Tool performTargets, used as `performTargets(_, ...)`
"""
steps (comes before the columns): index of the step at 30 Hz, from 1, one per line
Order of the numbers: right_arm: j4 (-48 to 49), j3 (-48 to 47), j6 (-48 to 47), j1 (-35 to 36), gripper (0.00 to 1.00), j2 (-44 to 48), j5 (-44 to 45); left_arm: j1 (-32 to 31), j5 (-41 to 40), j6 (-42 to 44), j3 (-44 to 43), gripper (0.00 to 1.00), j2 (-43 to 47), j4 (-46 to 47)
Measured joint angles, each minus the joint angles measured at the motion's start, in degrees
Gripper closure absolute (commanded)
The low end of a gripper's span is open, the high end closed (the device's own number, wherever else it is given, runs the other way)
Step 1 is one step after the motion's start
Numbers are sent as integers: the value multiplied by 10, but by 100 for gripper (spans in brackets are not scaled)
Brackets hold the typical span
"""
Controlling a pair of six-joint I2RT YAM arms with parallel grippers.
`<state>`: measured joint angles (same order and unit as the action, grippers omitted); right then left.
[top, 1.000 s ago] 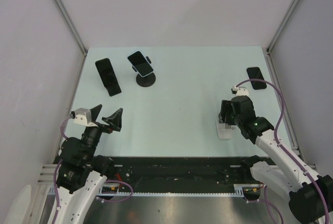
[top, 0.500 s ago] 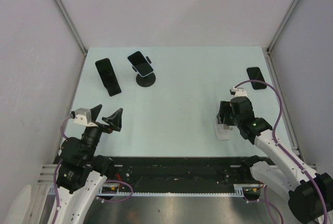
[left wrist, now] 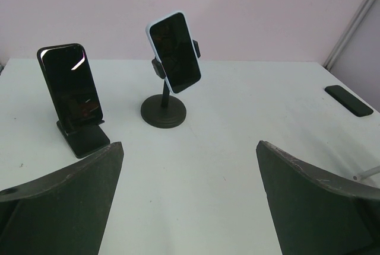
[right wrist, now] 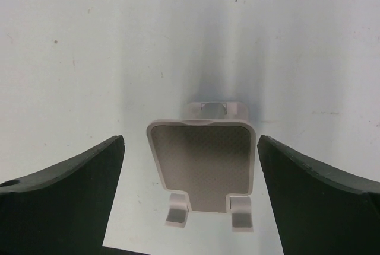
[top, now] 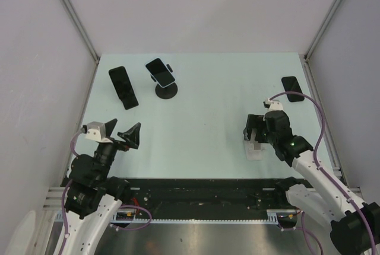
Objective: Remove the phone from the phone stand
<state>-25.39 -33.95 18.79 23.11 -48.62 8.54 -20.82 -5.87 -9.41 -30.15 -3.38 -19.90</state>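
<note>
A black phone (top: 123,87) leans on a black wedge stand (left wrist: 83,139) at the far left; it also shows in the left wrist view (left wrist: 71,86). A white-cased phone (top: 161,72) is clamped on a black round-base stand (top: 166,91), also in the left wrist view (left wrist: 174,52). An empty white phone stand (top: 256,148) stands at the right. My right gripper (top: 254,128) is open and hovers over it, one finger to each side of the stand (right wrist: 202,166). My left gripper (top: 120,131) is open and empty at the near left, facing both held phones.
A third black phone (top: 293,89) lies flat at the far right, near the table edge; it also shows in the left wrist view (left wrist: 349,100). Grey walls close in the table on the left, back and right.
My right gripper has shifted slightly left over the empty white stand. The left arm has barely moved.
</note>
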Motion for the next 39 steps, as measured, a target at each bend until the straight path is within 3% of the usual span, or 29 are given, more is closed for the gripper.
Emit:
performTargets(10,-33,-98,0,-9,0,63,-22,0,-22,0,0,0,-17,0)
performTargets(17,-20,-142,-41,-13,0,118,-22,0,-44,-9,-7,0,-78,-2)
performTargets(23,-15,-142,-78,-10,0,104,-18,1,-73,-33,-68,0,-225,-5)
performTargets(29,-7,-142,-112,37,0,88,17,1,-93,-62,-157,0,-383,18)
performTargets(39,12,-118,-144,67,0,105,79,2,-141,-135,-386,0,-700,60)
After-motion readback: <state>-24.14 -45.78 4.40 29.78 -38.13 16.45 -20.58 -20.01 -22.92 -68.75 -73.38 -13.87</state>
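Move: The phone on the round-based stand sits about 28 cm ahead of the left hand, some 5 cm to its right and 11 cm lower; the black phone on the folding stand is about 23 cm ahead, 12 cm left and 18 cm below. The emptied white stand stands just under the right hand, its middle roughly 6 cm down and 2 cm back. The removed phone lies flat about 28 cm ahead of that hand, 21 cm right and 12 cm down. Towards the phone on the round-based stand the left hand swings forward about 21 cm and slightly right, dipping first and rising again, its wide-open fingers tipping down some 25 degrees and turning counter-clockwise. Away from the white stand the already open right hand lifts some 15 cm, its fingers tilting up, then hovers over it. ##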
